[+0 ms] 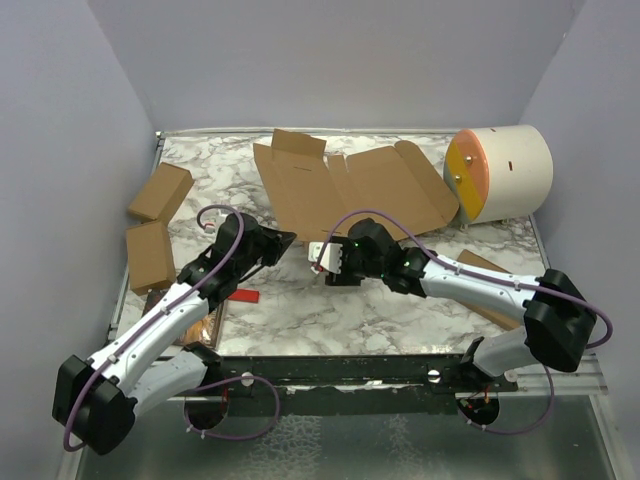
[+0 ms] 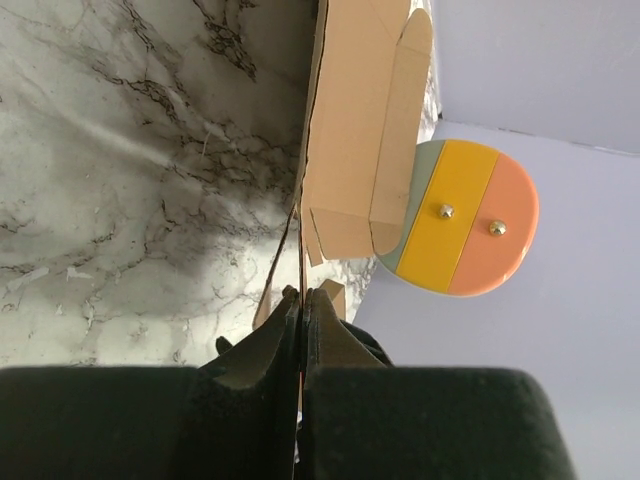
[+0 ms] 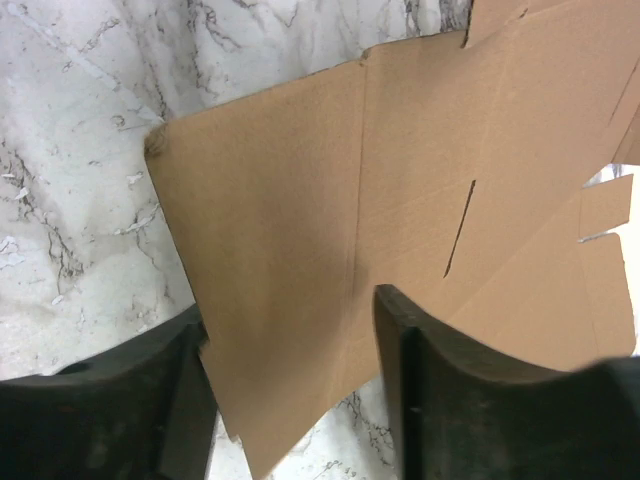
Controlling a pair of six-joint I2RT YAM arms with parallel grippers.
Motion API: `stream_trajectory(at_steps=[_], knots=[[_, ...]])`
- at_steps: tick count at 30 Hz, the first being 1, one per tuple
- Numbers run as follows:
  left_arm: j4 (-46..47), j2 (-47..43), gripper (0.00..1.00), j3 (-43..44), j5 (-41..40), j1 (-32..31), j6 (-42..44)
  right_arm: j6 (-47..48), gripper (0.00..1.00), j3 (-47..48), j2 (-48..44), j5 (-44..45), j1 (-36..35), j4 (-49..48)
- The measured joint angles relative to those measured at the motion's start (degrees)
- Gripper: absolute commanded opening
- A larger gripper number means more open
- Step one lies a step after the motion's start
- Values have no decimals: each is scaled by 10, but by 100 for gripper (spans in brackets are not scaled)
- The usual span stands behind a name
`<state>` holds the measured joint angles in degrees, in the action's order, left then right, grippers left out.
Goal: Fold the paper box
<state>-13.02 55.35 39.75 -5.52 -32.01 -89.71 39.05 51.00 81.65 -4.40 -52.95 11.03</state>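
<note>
The paper box (image 1: pixel 350 190) is an unfolded brown sheet at the back middle of the marble table, its near edge held up off the table, its flaps and tabs spread out. My left gripper (image 1: pixel 284 240) is at the sheet's near left corner, shut on a thin cardboard edge (image 2: pixel 300 250) that runs straight up from between its fingertips (image 2: pixel 301 295). My right gripper (image 1: pixel 322 262) sits just to the right of it at the near edge. In the right wrist view its jaws (image 3: pixel 290 345) stand well apart, straddling a corner panel of the paper box (image 3: pixel 300 230); the left finger is partly hidden behind the panel.
Two small brown boxes (image 1: pixel 160 192) (image 1: pixel 150 254) lie at the left edge. A cream cylinder with an orange and yellow end (image 1: pixel 500 172) rests at the back right, touching the sheet's flap. A red strip (image 1: pixel 243 296) and another cardboard piece (image 1: pixel 490 290) lie near the arms. Walls enclose three sides.
</note>
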Motion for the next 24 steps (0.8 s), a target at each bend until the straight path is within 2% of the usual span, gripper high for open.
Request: stream_trajectory(at_steps=[6,9,11,15,20,24], knots=[[-6,-8,0,0,-2,0,0,-7,23,-2,-1,5,0,-9],[-10,-9,0,0,-2,0,0,-12,14,-6,-6,5,0,-9],[-13,-11,3,-1,-2,0,0,-15,10,-9,-13,5,0,-9],[-12,-23,20,-9,-3,-3,1,-28,3,-11,-34,-5,16,-5],[-5,-41,63,-34,-16,-3,13,-49,1,-13,-65,-64,63,2],[-7,-55,86,-59,-41,-3,32,-60,1,-26,-89,-115,94,5]])
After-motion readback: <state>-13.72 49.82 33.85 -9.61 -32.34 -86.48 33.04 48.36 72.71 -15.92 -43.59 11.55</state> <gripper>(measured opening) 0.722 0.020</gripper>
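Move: The left hand already grips the left edge of the paper box's raised panel. The panel's near edge sits practically between the right hand's open fingers, about 10 cm right, 3 cm back and 9 cm below the left hand. From the right hand, the red block lies roughly 21 cm left and 2 cm back, some 10 cm down; the box's wide flat panel lies about 12 cm right and 23 cm ahead, 10 cm down. The right fingers close on the raised panel's near edge and pinch it, the hand almost still at first, then lifting about 3.5 cm and drawing some 3 cm to the right with a slight tilt. As that lift begins, the left fingers open wide and let go of the left edge; the left hand then sinks and drifts left, with a little travel back. ##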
